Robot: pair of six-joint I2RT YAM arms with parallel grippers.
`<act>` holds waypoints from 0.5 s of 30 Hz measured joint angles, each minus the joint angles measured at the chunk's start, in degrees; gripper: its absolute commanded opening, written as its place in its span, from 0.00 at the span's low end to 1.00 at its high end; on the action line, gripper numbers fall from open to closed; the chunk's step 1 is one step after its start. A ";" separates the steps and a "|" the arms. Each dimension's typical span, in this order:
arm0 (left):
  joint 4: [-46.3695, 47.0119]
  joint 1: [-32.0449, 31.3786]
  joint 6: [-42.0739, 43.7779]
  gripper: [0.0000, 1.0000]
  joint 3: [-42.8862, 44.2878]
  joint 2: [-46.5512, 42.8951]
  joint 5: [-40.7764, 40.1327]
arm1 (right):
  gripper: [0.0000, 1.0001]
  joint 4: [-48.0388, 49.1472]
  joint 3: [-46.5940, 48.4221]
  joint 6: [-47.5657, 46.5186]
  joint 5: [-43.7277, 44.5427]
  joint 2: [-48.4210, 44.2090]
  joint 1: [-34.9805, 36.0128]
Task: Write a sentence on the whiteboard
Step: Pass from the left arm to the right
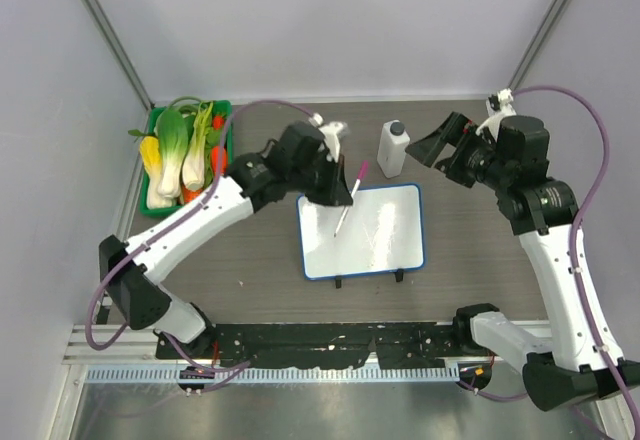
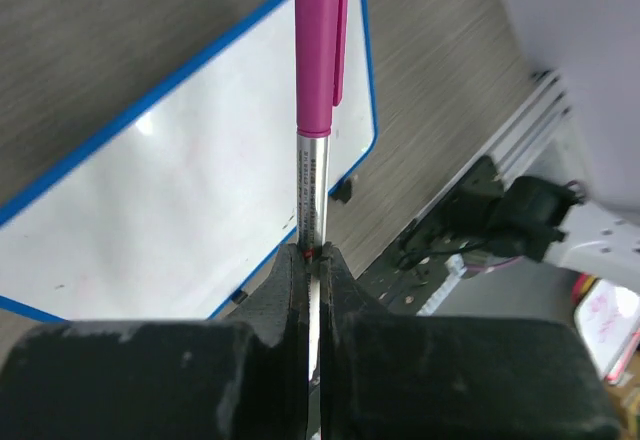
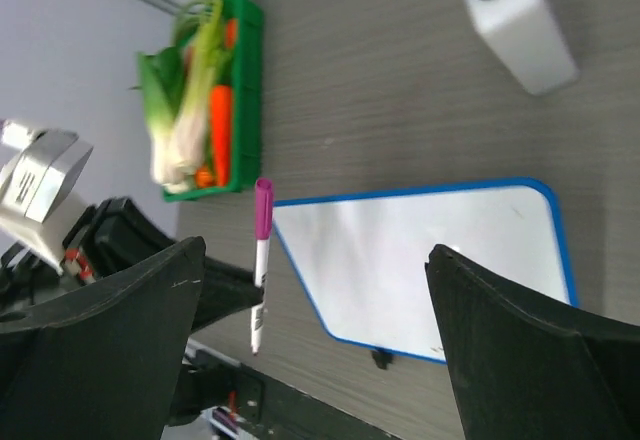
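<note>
The whiteboard (image 1: 385, 230) lies flat at the table's middle, white with a blue rim and two black feet at its near edge. No sentence shows on it; its surface looks blank in all views. My left gripper (image 1: 338, 192) is shut on a marker (image 1: 350, 200) with a magenta cap on its upper end, held tilted over the board's left part with the tip down. In the left wrist view my gripper (image 2: 313, 252) clamps the silver barrel (image 2: 311, 185) above the board (image 2: 170, 190). My right gripper (image 1: 440, 145) is open and empty, raised behind the board's far right corner.
A white bottle (image 1: 393, 150) with a dark cap stands just behind the board. A green crate (image 1: 185, 155) of vegetables sits at the far left. A black rail (image 1: 330, 340) runs along the table's near edge. The right wrist view shows the board (image 3: 430, 260) and marker (image 3: 261, 250).
</note>
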 measured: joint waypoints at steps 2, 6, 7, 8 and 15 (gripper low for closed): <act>-0.13 4.61 -0.59 0.00 3.32 0.02 4.17 | 0.92 3.45 1.84 1.64 -4.61 2.21 0.02; 0.11 10.45 -2.29 0.00 9.22 0.42 12.26 | 0.88 10.27 2.49 6.01 -11.41 6.25 1.46; 0.55 11.21 -2.86 0.00 10.43 0.72 14.08 | 0.85 11.47 2.51 6.71 -12.41 7.23 2.12; 0.87 11.67 -3.13 0.00 11.21 1.07 15.37 | 0.81 12.72 2.60 7.58 -13.20 8.41 3.04; 2.10 12.48 -5.16 0.00 15.08 6.64 23.08 | 0.68 20.06 3.78 12.46 -17.42 17.35 9.03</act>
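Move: In the left fingers, upright and gripped near its middle, is the pen. The right gripper it is taken to waits about 5 cm ahead, 13 cm to the right and 8 cm higher. From the right hand the pen is thus some 5 cm back, 13 cm left and 8 cm below. Beneath, the whiteboard's middle lies about 3 cm back and 10 cm left of the right hand, and the white bottle 13 cm ahead and 3 cm left. Sweeping left about 12 cm and slightly forward, the right hand comes at the pen's cap end, swinging counter-clockwise some 20 degrees with its left side rising while its wide-open fingers close by about a quarter. The left hand keeps its pinch, lifting the pen roughly 9 cm and forward 5 cm to meet it, fingertips tipping up, then nearly stops. ##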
